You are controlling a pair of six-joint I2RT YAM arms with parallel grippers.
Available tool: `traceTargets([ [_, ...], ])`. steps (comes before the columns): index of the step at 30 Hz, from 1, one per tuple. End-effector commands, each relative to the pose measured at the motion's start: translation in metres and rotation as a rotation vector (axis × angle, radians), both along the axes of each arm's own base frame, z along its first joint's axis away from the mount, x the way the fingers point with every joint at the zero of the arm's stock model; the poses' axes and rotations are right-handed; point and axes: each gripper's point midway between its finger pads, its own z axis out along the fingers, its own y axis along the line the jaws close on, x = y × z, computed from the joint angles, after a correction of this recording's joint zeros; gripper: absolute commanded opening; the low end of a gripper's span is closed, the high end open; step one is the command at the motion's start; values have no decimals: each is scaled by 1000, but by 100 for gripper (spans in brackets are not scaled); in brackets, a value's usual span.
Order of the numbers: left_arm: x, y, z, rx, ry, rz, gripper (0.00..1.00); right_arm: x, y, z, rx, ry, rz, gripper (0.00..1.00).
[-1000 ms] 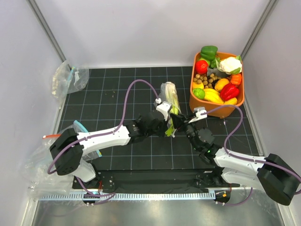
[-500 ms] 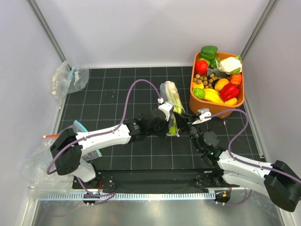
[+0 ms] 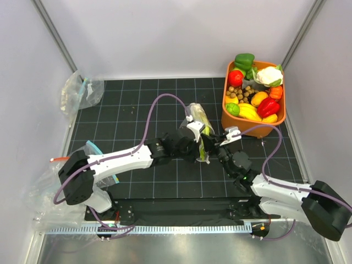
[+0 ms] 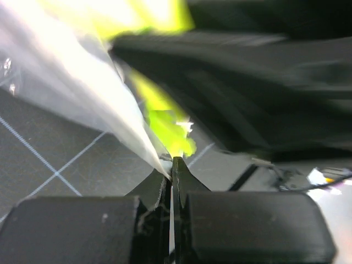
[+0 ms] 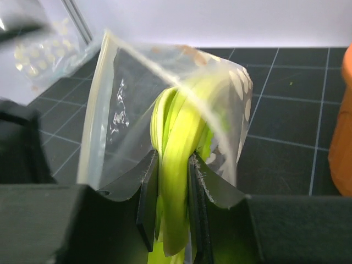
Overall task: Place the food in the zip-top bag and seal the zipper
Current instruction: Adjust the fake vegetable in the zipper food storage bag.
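The celery point(image 5: 175, 148) is a pale-green stalk, and my right gripper point(image 5: 171, 192) is shut on it near its close end. Its far part lies inside the dotted clear zip-top bag point(image 5: 124, 104), whose mouth gapes around the stalk, with the pale zipper point(image 5: 92, 115) unsealed. From above, the bag point(image 3: 197, 111) and celery point(image 3: 203, 125) lie mid-table between both grippers. My left gripper point(image 4: 171, 168) is shut on the bag's thin edge point(image 4: 137, 132), beside the right gripper point(image 3: 213, 149). Two red toy vegetables point(image 3: 235, 78) point(image 3: 268, 106) sit in the basket.
An orange basket point(image 3: 226, 116) of toy produce stands at the back right, close to the right gripper. Another clear bag point(image 3: 81, 91) lies at the back left corner. More bags point(image 3: 94, 147) lie by the left arm's base.
The bag has slid a little nearer along the celery with my left gripper. The right arm swayed slightly and still grips the stalk.
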Motion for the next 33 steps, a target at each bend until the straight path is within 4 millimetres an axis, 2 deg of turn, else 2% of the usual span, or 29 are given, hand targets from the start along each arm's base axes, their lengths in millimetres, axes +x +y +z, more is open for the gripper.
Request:
traceTargets([
  [1, -17, -11, 49, -162, 10, -59, 0, 8, 9, 28, 96, -50, 2, 1],
  [2, -17, -14, 57, -198, 4, -65, 0, 10, 14, 20, 107, -31, 7, 1],
  [4, -17, -17, 63, -236, 31, -62, 0, 12, 17, 11, 123, -16, 11, 1],
  [5, -19, -20, 66, -257, 49, -76, 0, 12, 18, 16, 163, -29, 14, 1],
  [6, -16, -20, 68, -279, 72, -65, 0, 13, 23, 7, 173, -5, 26, 1],
  [10, -10, -21, 74, -360, 123, -68, 0, 15, 35, 0, 211, 24, 65, 1],
  [14, 11, -7, 79, -369, 115, -21, 0, 15, 43, -3, 205, 50, 94, 1],
  [16, 19, 0, 82, -367, 120, -5, 0, 16, 52, 2, 191, 59, 122, 8],
  [17, 29, 7, 82, -367, 119, 20, 0, 17, 56, -9, 149, 105, 132, 10],
  [19, 37, 15, 80, -366, 118, 34, 0, 19, 66, -10, 171, 155, 154, 12],
  [20, 43, 19, 77, -354, 102, 44, 0, 19, 69, -17, 164, 182, 159, 12],
  [22, 47, 26, 69, -327, 87, 72, 0, 20, 74, -21, 181, 201, 169, 12],
  [24, 48, 29, 63, -313, 84, 77, 0, 19, 86, -35, 203, 239, 207, 9],
  [25, 49, 31, 59, -305, 80, 81, 0, 21, 91, -34, 215, 245, 221, 8],
  [26, 52, 34, 58, -297, 68, 97, 0, 21, 96, -37, 214, 259, 238, 8],
  [27, 54, 35, 58, -292, 60, 98, 0, 18, 105, -49, 208, 299, 275, 8],
  [28, 54, 36, 58, -291, 56, 94, 0, 20, 113, -45, 213, 296, 299, 8],
  [29, 53, 37, 59, -291, 52, 90, 0, 20, 117, -50, 206, 316, 313, 8],
  [33, 51, 35, 56, -288, 60, 72, 0, 24, 125, -60, 195, 350, 318, 22],
])
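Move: Ahead of both hands hangs the bag with the celery in it. The right hand already pinches the stalks near the bag's mouth, and the bag's middle lies about 9 cm ahead, 3 cm left and roughly level. The left hand has the rim; from it the celery's middle is some 8 cm ahead, 2 cm right and 4 cm higher. The orange basket stands about 17 cm ahead and 20 cm right of the right hand, its middle some 8 cm lower. Keeping the celery pinched, the right hand sweeps about 10 cm left and 9 cm down in two dips with a slight rise between, tipping its fingers down and swinging them counter-clockwise. The left hand, still shut on the bag's rim, first lifts some 4 cm, then goes forward and left about 5 cm, its left side rolling down, and sinks a little at the end. ##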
